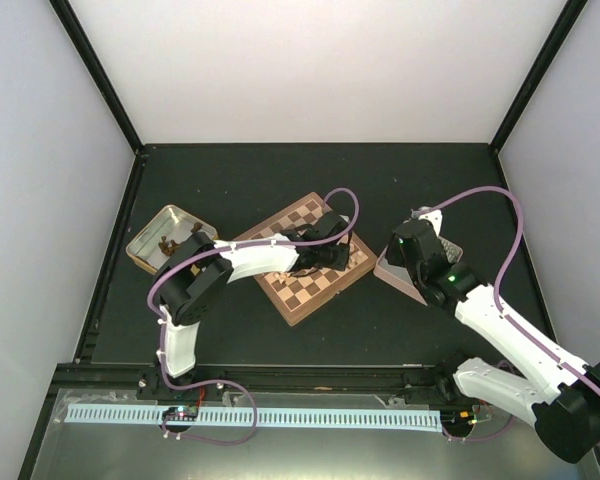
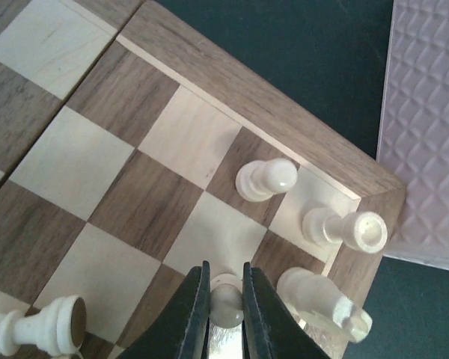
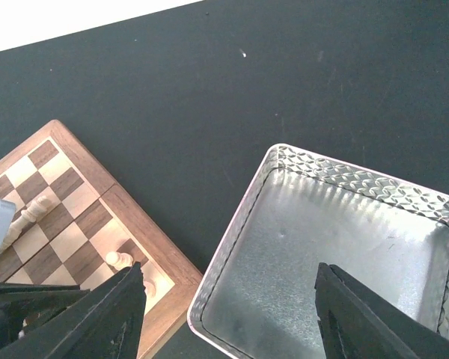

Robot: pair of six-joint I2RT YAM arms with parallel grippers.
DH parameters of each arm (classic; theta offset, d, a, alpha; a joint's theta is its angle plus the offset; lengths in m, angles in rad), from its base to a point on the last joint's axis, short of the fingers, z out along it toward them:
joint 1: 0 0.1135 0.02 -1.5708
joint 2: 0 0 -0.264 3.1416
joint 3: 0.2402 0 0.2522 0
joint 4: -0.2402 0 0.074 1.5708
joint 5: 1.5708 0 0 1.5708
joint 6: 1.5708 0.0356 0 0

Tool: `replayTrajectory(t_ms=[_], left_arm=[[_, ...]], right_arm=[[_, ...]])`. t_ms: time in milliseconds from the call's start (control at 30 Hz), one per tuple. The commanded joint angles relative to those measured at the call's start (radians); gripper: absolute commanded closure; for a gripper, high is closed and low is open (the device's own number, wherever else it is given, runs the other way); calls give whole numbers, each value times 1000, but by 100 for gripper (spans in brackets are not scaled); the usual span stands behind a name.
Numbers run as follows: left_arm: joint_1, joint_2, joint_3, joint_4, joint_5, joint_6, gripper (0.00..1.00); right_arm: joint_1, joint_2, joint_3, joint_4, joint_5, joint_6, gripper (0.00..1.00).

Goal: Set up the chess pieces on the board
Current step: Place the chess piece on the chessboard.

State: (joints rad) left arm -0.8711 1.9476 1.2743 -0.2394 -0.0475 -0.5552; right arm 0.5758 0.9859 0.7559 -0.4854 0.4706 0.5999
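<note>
The board (image 1: 298, 298) lies mid-table, its reddish rim (image 2: 269, 97) crossing the left wrist view. My left gripper (image 2: 226, 299) is shut on a small cream pawn (image 2: 227, 310) just above a pale square near the board's corner. Beside it stand three more cream chess pieces: a pawn (image 2: 266, 179), a rook (image 2: 348, 229) and a taller piece (image 2: 322, 299). Another cream piece (image 2: 37, 329) lies at the lower left. My right gripper (image 3: 228, 314) is open above a silver tin (image 3: 314, 262), nothing between its fingers.
The tin (image 1: 390, 270) sits right next to the board's right corner (image 3: 157, 284). A second tin (image 1: 165, 238) holding dark pieces stands left of the board. Black rails edge the dark table.
</note>
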Motion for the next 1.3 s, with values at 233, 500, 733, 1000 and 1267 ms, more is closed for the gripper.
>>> replayTrajectory(t_ms=[233, 500, 733, 1000, 1267], left_arm=[[-3, 75, 91, -13, -75, 25, 96], [-2, 55, 84, -36, -47, 13, 79], [2, -25, 91, -48, 4, 6, 68], [52, -157, 70, -94, -29, 7, 63], [251, -398, -85, -240, -106, -29, 54]], right_arm=[[-10, 11, -10, 39, -19, -21, 36], [-11, 9, -7, 41, -33, -20, 36], [-11, -7, -7, 43, -41, -18, 36], [-11, -12, -6, 56, -78, -21, 36], [-11, 42, 6, 96, -202, -50, 36]])
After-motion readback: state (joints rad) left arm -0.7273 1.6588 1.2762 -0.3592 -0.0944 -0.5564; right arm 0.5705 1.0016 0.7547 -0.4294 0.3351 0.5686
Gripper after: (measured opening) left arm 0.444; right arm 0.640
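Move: Pinched in the left fingers, the white pawn is held just above the board; its square, diagonally in from the right corner, lies about 2 cm ahead, 1 cm right and 3 cm below. A standing pawn is some 4 cm ahead and 3 cm right of the hand, the corner piece 2 ahead and 5 right, the tall piece level and 3 right, a lying piece level and 6 left. From the right hand that square is roughly 4 cm ahead, 13 left and 16 below. Nudging the held pawn about 2 cm forward and slightly right, nearly level, the left hand centres the pawn on its square, then opens the fingers and lets go. Backing off under a centimetre, it climbs some 12 cm, swinging about 7 cm left and a little forward late on, still opening. The right hand drifts about 2.5 cm left towards the board, fingers open. ##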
